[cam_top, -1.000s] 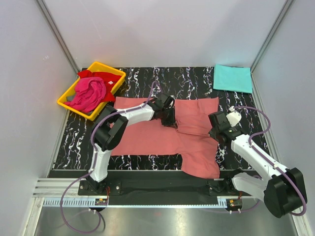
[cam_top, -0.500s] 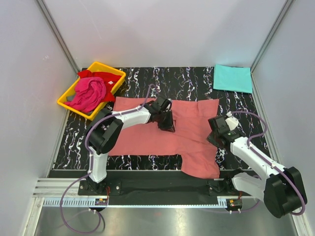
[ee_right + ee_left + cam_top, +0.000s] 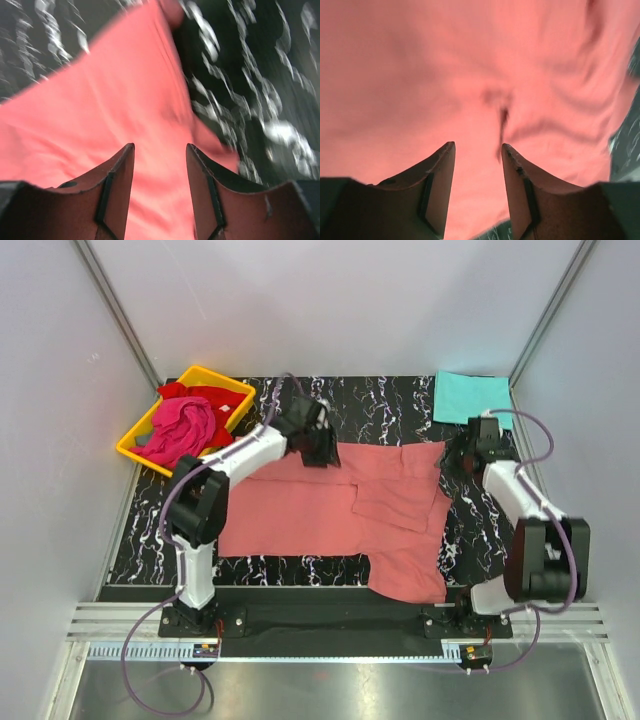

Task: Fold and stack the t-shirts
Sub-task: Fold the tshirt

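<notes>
A salmon-pink t-shirt [image 3: 330,515] lies spread on the black marbled table [image 3: 380,400], with a smaller flap [image 3: 395,502] folded onto its right part. My left gripper [image 3: 320,448] hovers over the shirt's far edge. In the left wrist view the left gripper [image 3: 477,150] is open, and mostly pink cloth [image 3: 470,75] shows below it. My right gripper [image 3: 460,456] is at the shirt's far right corner. The right wrist view shows it [image 3: 160,150] open above the cloth's edge [image 3: 100,125]. A folded turquoise t-shirt [image 3: 472,398] lies at the far right. Magenta [image 3: 180,430] and red [image 3: 215,397] t-shirts sit crumpled in the tray.
The yellow tray [image 3: 135,451] stands at the far left corner of the table. Grey walls close in the left, back and right sides. A metal rail [image 3: 300,652] runs along the near edge by the arm bases.
Both grippers have opened and let go of the pink cloth. They have moved away from the shirt's middle toward its far edge. The carried part now lies folded on the shirt.
</notes>
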Controlling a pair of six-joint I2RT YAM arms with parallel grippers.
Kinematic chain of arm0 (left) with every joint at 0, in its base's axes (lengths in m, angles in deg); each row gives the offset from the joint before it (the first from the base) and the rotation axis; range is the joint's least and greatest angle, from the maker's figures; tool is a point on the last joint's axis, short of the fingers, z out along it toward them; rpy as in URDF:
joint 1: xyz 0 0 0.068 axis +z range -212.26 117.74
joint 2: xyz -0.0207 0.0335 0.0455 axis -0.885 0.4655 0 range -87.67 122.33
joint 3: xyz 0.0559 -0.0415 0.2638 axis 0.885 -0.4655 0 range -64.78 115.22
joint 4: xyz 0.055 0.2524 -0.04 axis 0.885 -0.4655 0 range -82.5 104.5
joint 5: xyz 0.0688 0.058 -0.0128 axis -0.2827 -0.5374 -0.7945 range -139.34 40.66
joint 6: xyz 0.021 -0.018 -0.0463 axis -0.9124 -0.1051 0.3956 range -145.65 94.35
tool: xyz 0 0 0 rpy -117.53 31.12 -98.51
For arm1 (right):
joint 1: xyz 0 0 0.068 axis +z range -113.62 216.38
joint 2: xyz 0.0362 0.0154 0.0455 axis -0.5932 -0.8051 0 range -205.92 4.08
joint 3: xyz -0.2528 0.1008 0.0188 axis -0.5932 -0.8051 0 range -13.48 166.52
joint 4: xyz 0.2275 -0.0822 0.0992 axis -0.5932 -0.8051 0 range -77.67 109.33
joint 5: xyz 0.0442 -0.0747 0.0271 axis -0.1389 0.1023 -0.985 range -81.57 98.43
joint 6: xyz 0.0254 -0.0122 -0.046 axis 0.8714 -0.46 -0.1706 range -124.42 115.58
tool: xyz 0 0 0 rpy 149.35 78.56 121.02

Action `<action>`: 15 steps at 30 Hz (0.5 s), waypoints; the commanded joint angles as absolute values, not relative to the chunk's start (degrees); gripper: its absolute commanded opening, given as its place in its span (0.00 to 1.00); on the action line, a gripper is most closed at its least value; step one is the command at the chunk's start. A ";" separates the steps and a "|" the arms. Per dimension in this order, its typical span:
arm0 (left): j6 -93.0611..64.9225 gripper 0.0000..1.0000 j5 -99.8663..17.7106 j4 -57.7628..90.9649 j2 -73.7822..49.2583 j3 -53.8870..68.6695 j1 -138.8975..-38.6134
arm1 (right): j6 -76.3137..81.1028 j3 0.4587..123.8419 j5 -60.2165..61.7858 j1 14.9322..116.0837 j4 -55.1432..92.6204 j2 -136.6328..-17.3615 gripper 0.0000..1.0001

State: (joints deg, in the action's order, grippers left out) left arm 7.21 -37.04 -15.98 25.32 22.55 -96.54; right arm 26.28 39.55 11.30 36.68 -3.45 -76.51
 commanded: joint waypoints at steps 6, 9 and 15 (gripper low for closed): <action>-1.66 0.50 -37.31 -12.49 28.34 30.66 -85.29 | 15.09 51.89 -14.15 26.02 8.35 -94.24 0.50; -1.30 0.50 -35.98 -10.12 31.42 31.63 -82.83 | 15.35 55.86 -17.67 24.08 8.43 -99.70 0.48; 0.10 0.50 -33.61 -9.23 38.45 36.73 -80.80 | 14.31 58.94 -22.34 23.55 11.51 -106.12 0.50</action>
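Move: The shirt's far edge is the left hand's mark, about 14 cm ahead, 9 cm to its left and 6 cm below; the yellow bin's middle stands some 16 cm ahead and 37 cm left. For the right hand, the shirt's far right corner lies roughly 12 cm ahead, 1 cm to its right and 5 cm below, with the turquoise cloth around 25 cm ahead and 9 cm right. Both open hands reach forward to the shirt's far edge, left about 12 cm and leftward, right about 10 cm, sinking. ##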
